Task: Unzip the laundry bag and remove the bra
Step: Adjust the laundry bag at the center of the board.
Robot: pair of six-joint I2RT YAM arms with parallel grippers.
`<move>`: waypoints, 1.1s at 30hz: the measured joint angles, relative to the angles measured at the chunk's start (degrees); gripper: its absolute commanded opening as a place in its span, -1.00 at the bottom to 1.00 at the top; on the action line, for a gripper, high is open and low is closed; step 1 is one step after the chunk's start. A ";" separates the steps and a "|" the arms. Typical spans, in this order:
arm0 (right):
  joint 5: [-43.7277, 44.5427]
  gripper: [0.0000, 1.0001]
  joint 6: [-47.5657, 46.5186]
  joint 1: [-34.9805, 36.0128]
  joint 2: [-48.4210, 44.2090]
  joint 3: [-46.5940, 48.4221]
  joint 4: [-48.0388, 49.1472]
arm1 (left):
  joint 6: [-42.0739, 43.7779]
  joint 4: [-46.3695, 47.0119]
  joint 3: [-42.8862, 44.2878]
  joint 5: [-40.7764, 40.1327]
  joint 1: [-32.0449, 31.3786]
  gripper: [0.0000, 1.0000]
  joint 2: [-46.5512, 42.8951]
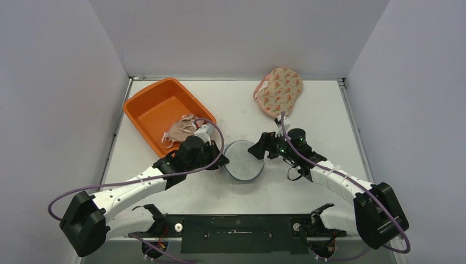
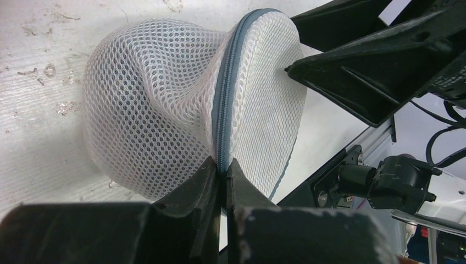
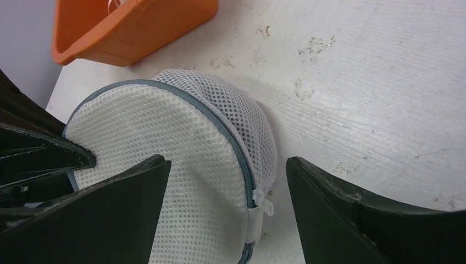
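The round white mesh laundry bag [image 1: 243,160] lies between both arms at the table's middle, its grey zipper [image 2: 225,99] zipped all the way round. My left gripper [image 2: 221,165] is shut on the bag's zipper seam at its left edge [image 1: 220,158]. My right gripper [image 3: 225,162] is open at the bag's right side [image 1: 258,149]. One of its fingers [image 3: 110,214] lies over the mesh and the other stands off over the table. The white zipper pull [image 3: 266,206] sits between them, untouched. The bra is hidden; nothing shows through the mesh.
An orange bin [image 1: 156,104] sits at the back left with a beige garment [image 1: 181,130] lying inside it. A patterned fabric piece [image 1: 278,92] lies at the back right. White walls enclose the table on three sides.
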 measured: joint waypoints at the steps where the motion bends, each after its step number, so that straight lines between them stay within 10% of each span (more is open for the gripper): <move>1: -0.07 0.47 -0.15 0.22 0.63 0.15 -0.02 | 0.07 0.31 -0.04 0.68 0.33 -1.00 0.26; 6: -0.15 0.06 -0.24 0.92 3.37 0.22 -0.07 | 0.44 1.25 -0.33 2.82 1.25 -1.00 0.90; 12: -0.83 -0.88 0.28 1.25 2.89 0.00 -0.15 | 1.29 1.68 -0.50 3.63 1.64 -1.00 1.86; 14: -0.92 -0.89 0.48 1.38 1.22 -0.20 -1.25 | 1.99 1.64 -0.50 3.85 1.70 -0.95 2.54; 20: 1.03 -0.90 1.55 1.44 -11.96 -0.96 -8.81 | 5.07 0.09 2.67 5.27 1.42 0.59 5.18; 25: 5.68 -0.89 6.34 1.75 -22.99 -1.53 -15.34 | 4.02 -0.87 6.88 3.74 0.74 0.96 5.18; 33: 20.00 -0.90 24.20 6.64 -30.53 -7.50 -16.46 | -10.97 -3.15 1.03 -7.17 -0.57 0.93 -7.19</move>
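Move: The left gripper already pinches the laundry bag's zipped rim; the bag's middle is about 7 cm to that gripper's right, level with it fore and aft, and 7 cm below. From the open right gripper the bag's middle is roughly 5 cm left, 2 cm back and 6 cm below. The orange bin's middle lies some 25 cm ahead and 22 cm left of the left gripper, the oven mitt about 35 cm ahead and 9 cm right of the right one. Sink the right gripper nearly 2 cm over the bag's right edge and shut its fingers on the zipped rim. Once they hold, open the left gripper wide to let go and raise it about 4 cm clear. Meanwhile draw the right one back and up, about 4 cm each, and 4 cm right with the rim pinched, turning it some 20 degrees clockwise. ##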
